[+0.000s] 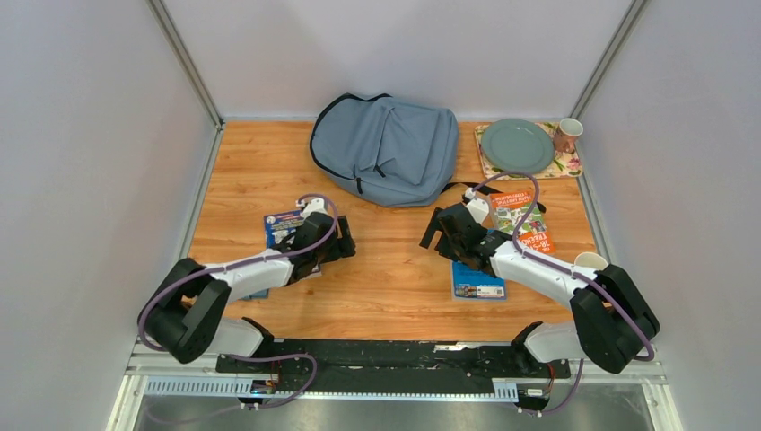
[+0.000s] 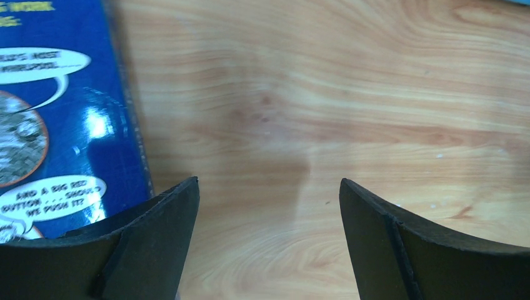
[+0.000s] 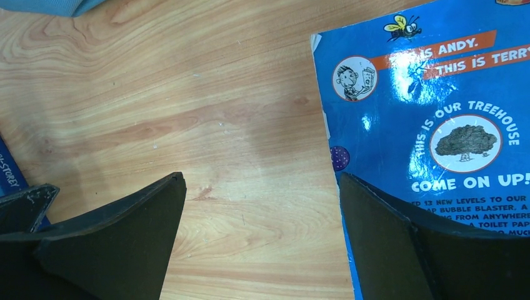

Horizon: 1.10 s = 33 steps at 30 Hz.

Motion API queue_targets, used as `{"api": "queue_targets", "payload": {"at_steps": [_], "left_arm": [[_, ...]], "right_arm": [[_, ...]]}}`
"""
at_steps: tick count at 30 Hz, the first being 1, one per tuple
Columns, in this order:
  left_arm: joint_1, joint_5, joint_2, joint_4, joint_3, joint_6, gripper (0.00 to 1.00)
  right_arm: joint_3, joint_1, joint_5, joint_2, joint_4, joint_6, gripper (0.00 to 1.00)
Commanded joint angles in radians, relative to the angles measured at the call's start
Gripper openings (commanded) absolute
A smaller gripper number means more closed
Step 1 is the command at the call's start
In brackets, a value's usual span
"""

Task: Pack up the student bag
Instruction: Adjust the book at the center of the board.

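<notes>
The student bag (image 1: pixel 386 148), a grey-blue backpack with dark zips, lies flat at the back of the wooden table; a corner of it (image 3: pixel 44 6) shows in the right wrist view. My left gripper (image 1: pixel 339 241) (image 2: pixel 269 187) hovers open over bare wood, with a blue book (image 1: pixel 282 224) (image 2: pixel 56 119) just to its left. My right gripper (image 1: pixel 438 235) (image 3: pixel 262 181) is also open over bare wood, and nothing sits between its fingers. A glossy blue treehouse book (image 3: pixel 437 125) lies beside its right finger (image 3: pixel 400 250).
The blue treehouse book (image 1: pixel 477 282) lies under my right arm. An orange and green book sits on the bag's black strap. A green plate (image 1: pixel 516 145) on a floral mat and a cup (image 1: pixel 567 135) stand at the back right. White walls enclose the table.
</notes>
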Motion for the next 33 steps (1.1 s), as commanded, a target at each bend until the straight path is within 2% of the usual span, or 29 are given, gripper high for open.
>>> {"api": "queue_targets", "payload": {"at_steps": [1,4,10,15,17,19,21,24,29,32,33], "left_arm": [[0.001,-0.123,-0.051,-0.206,-0.11,0.051,0.91],[0.014,-0.186,-0.087,-0.245,-0.127,0.082,0.91],[0.135,-0.119,-0.13,-0.23,-0.164,0.14,0.92],[0.159,-0.07,-0.151,-0.216,-0.127,0.232,0.92],[0.159,-0.019,-0.188,-0.214,-0.118,0.252,0.92],[0.158,0.033,-0.228,-0.202,-0.117,0.248,0.92],[0.158,0.062,-0.291,-0.2,-0.117,0.235,0.92],[0.158,0.114,-0.372,-0.226,-0.11,0.215,0.92],[0.158,0.053,-0.464,-0.349,-0.075,0.18,0.92],[0.159,0.057,-0.525,-0.375,-0.081,0.159,0.92],[0.159,0.019,-0.541,-0.398,-0.083,0.125,0.92]], "right_arm": [[0.033,-0.004,-0.028,0.021,0.028,-0.015,0.97],[0.038,-0.004,-0.044,0.046,0.04,-0.016,0.97],[0.053,-0.006,-0.082,0.078,0.051,-0.012,0.97],[0.048,-0.006,-0.111,0.066,0.089,0.027,0.96],[0.07,-0.006,-0.113,0.073,0.098,0.082,0.96],[0.075,-0.004,-0.147,0.085,0.179,0.17,0.96],[0.076,0.003,-0.147,0.124,0.289,0.244,0.96],[0.142,0.005,-0.122,0.226,0.356,0.378,0.96],[0.271,-0.004,-0.044,0.371,0.394,0.447,0.96],[0.274,-0.023,0.007,0.417,0.428,0.545,0.97],[0.271,-0.036,-0.001,0.429,0.472,0.574,0.97]]}}
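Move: The dark blue book's middle lies about 10 cm left of the left hand and level with it, its right edge at the left finger; a small slate-blue book is some 18 cm left and 12 cm back. From the right hand the backpack's middle is about 25 cm ahead and 17 cm left; the light blue book is 9 cm right, 4 cm back and 4 cm below, the orange book 20 cm right and 5 cm ahead. The left hand, low beside the dark blue book, pushes its right edge about 9 cm to the left with the open left finger, then draws back and rises clear of it. The open right hand first sinks a centimetre beside the light blue book, then swings some 10 cm forward and 10 cm left towards the backpack's near edge, its left side rolling up about 25 degrees. ##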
